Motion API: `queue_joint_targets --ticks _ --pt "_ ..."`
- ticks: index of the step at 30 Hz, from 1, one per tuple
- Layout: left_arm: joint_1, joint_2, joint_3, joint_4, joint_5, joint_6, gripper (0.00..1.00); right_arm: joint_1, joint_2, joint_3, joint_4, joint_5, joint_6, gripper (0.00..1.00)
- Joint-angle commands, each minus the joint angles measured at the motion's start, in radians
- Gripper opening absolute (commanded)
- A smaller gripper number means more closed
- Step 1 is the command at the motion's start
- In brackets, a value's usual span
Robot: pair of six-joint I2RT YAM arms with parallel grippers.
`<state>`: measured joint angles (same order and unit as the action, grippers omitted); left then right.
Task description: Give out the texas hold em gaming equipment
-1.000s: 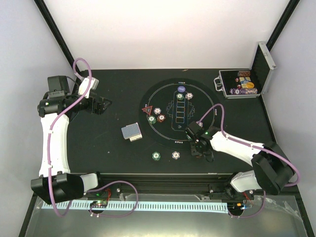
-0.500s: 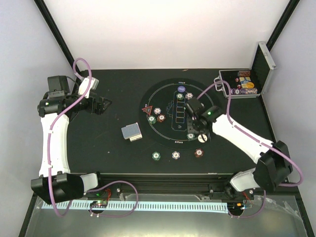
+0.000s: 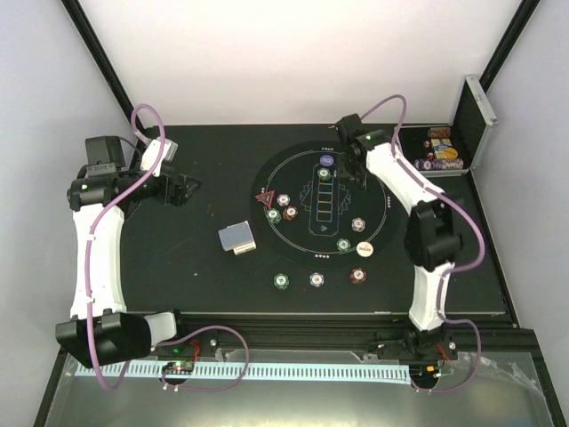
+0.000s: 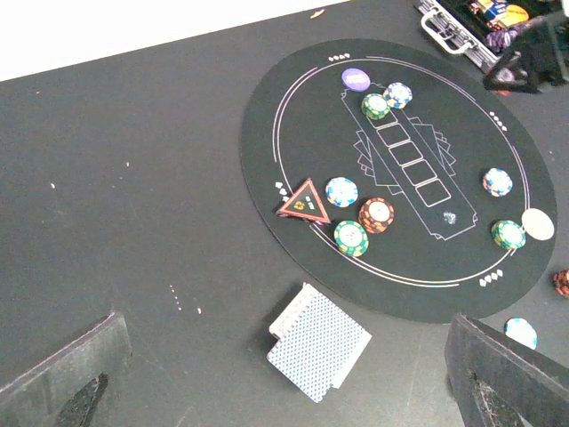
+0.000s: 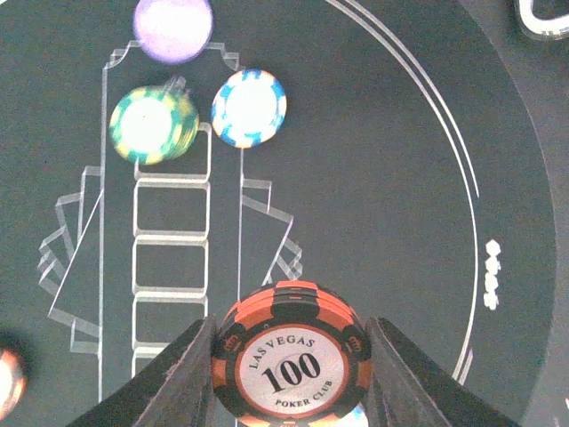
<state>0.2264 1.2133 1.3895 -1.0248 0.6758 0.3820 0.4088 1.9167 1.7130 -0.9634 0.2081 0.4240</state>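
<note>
My right gripper is shut on a small stack of orange-and-black chips, held edge to edge above the round black mat. It hovers at the mat's far end, just short of a purple disc, a green chip and a blue-white chip. A red triangle and three chips lie on the mat's left. A deck of grey-blue-backed cards lies left of the mat. My left gripper stands open, far left and high above the cards.
A white disc, a green chip and a blue-white chip sit on the mat's near right. Three chips lie in a row in front of the mat. The open silver-edged case stands at the back right.
The right arm has swung from the mat's near edge across to its far end with chips in its grip. A dark red chip now lies in front of the mat. The left arm is still.
</note>
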Motion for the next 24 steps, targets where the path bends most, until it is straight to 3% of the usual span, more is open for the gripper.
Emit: queue_joint_targets --ticks 1,13,24 --pt "0.006 0.010 0.041 -0.011 0.002 0.006 0.99 -0.068 0.167 0.172 -0.031 -0.024 -0.044 0.22" --pt "0.005 0.025 0.030 -0.008 -0.010 0.023 0.99 -0.160 0.529 0.559 -0.109 -0.051 -0.057 0.23" --pt "0.005 0.037 0.030 -0.004 -0.025 0.023 0.99 -0.183 0.640 0.650 -0.072 -0.079 -0.047 0.27"
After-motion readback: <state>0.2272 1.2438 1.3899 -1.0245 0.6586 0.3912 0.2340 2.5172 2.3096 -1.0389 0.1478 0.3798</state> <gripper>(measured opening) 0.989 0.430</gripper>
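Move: Beyond and below the right hand, which already holds the orange 100 chip, is the bare cloth it is bound for, about 12 cm ahead, 4 cm right and 14 cm down. The blue-white chip lies about 5 cm to the left of that spot, level with it. The green chips are another 5 cm left, and the purple disc is 4 cm farther out than the green chips. From the idle left hand the spot is roughly 26 cm ahead, 48 cm right and 29 cm below. Carrying the orange chip onward, the right hand sweeps about 12 cm forward while sinking some 10 cm and drifting 4 cm right, down towards the bare cloth just right of the blue-white chip. It starts fast and eases off near the table, turning only slightly clockwise; the fingers keep their pinch on the chip. ##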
